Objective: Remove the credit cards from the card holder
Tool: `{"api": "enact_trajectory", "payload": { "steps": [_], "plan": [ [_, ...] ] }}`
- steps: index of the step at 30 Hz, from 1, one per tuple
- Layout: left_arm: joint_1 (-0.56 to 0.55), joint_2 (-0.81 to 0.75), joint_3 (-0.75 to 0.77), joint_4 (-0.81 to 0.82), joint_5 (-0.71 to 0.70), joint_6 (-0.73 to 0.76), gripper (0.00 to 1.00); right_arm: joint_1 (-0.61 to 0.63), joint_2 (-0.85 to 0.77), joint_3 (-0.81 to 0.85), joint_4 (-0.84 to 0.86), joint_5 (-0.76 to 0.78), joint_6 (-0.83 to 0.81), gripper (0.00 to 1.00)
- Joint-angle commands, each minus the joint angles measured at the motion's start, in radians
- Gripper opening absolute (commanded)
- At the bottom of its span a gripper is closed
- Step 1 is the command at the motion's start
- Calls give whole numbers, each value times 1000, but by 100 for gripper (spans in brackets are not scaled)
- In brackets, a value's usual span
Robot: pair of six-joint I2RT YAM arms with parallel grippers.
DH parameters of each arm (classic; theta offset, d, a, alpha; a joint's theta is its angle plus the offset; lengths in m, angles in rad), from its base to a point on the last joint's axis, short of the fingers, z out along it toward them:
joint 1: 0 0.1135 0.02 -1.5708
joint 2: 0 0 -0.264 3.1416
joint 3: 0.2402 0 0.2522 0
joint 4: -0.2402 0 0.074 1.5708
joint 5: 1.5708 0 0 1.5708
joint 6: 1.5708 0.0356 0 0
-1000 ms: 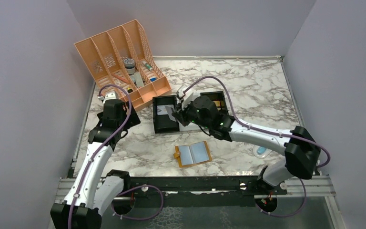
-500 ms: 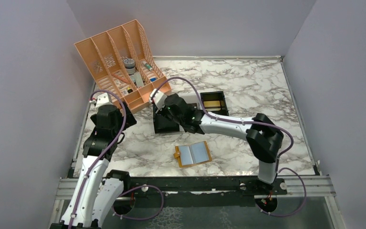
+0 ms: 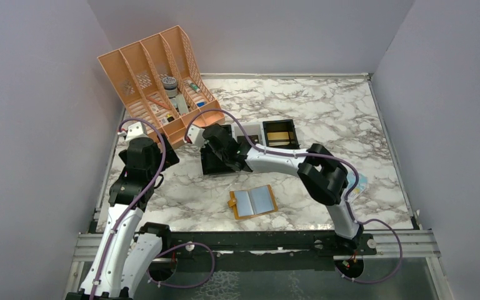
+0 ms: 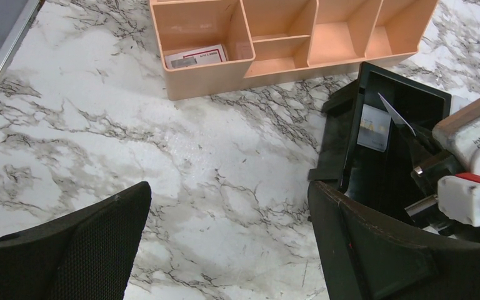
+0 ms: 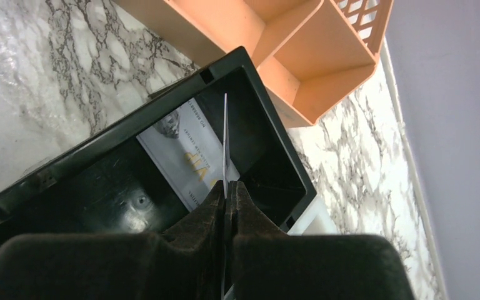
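Note:
The tan card holder point(image 3: 253, 201) lies open like a book on the marble, pale blue-grey panels up, in front of the bins. My right gripper point(image 5: 226, 187) is shut on a thin credit card point(image 5: 225, 137), held edge-on above the left black bin point(image 5: 100, 150). Another credit card point(image 5: 181, 156) lies flat on that bin's floor. From the top view the right gripper point(image 3: 217, 150) reaches far left over the bin. My left gripper point(image 4: 228, 206) stands open over bare marble, left of the bin point(image 4: 350, 144), holding nothing.
An orange desk organizer point(image 3: 156, 81) with several compartments stands just behind the left bin. A second black bin point(image 3: 279, 134) with something tan inside sits to the right. A clear-blue packet point(image 3: 357, 183) lies near the right arm's elbow.
The right arm has come down and turned with the card, over the left bin. The left arm drew back a little, then held still.

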Motion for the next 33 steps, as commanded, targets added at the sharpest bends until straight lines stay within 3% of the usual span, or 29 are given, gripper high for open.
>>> {"api": "enact_trajectory", "payload": {
  "steps": [1,18,28,33],
  "plan": [
    [6,-7,-6,12,-27,10,99,4,61,49,24,43,-100,1],
    [15,-18,-5,11,-33,11,99,-13,176,122,26,7,-179,4],
    [16,-12,-5,11,-25,14,99,-18,190,129,-8,-34,-171,24],
    [17,-8,-5,12,-21,14,99,-20,188,121,-9,-43,-167,29]
  ]
}}
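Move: The right hand holds a card edge-on over the left black compartment. The VIP card on its floor, where the held one is going, lies about 3 cm left, 1 cm ahead and 8 cm below. The white middle compartment is some 8 cm to the hand's right, level with it. The organizer's front row is about 13 cm left and 3 cm ahead; the open card holder is roughly 20 cm back and 9 cm right. From the left hand the floor card lies about 10 cm ahead, 20 cm right and 17 cm below. Downward about 5 cm, easing some 2 cm forward and a little left, the right hand lowers its card into the left black compartment over the VIP card, rolling about 10 degrees so its left side dips. After a brief halt in the descent the fingers part to about a quarter open, giving up their pinch, while the hand sinks the last bit. ##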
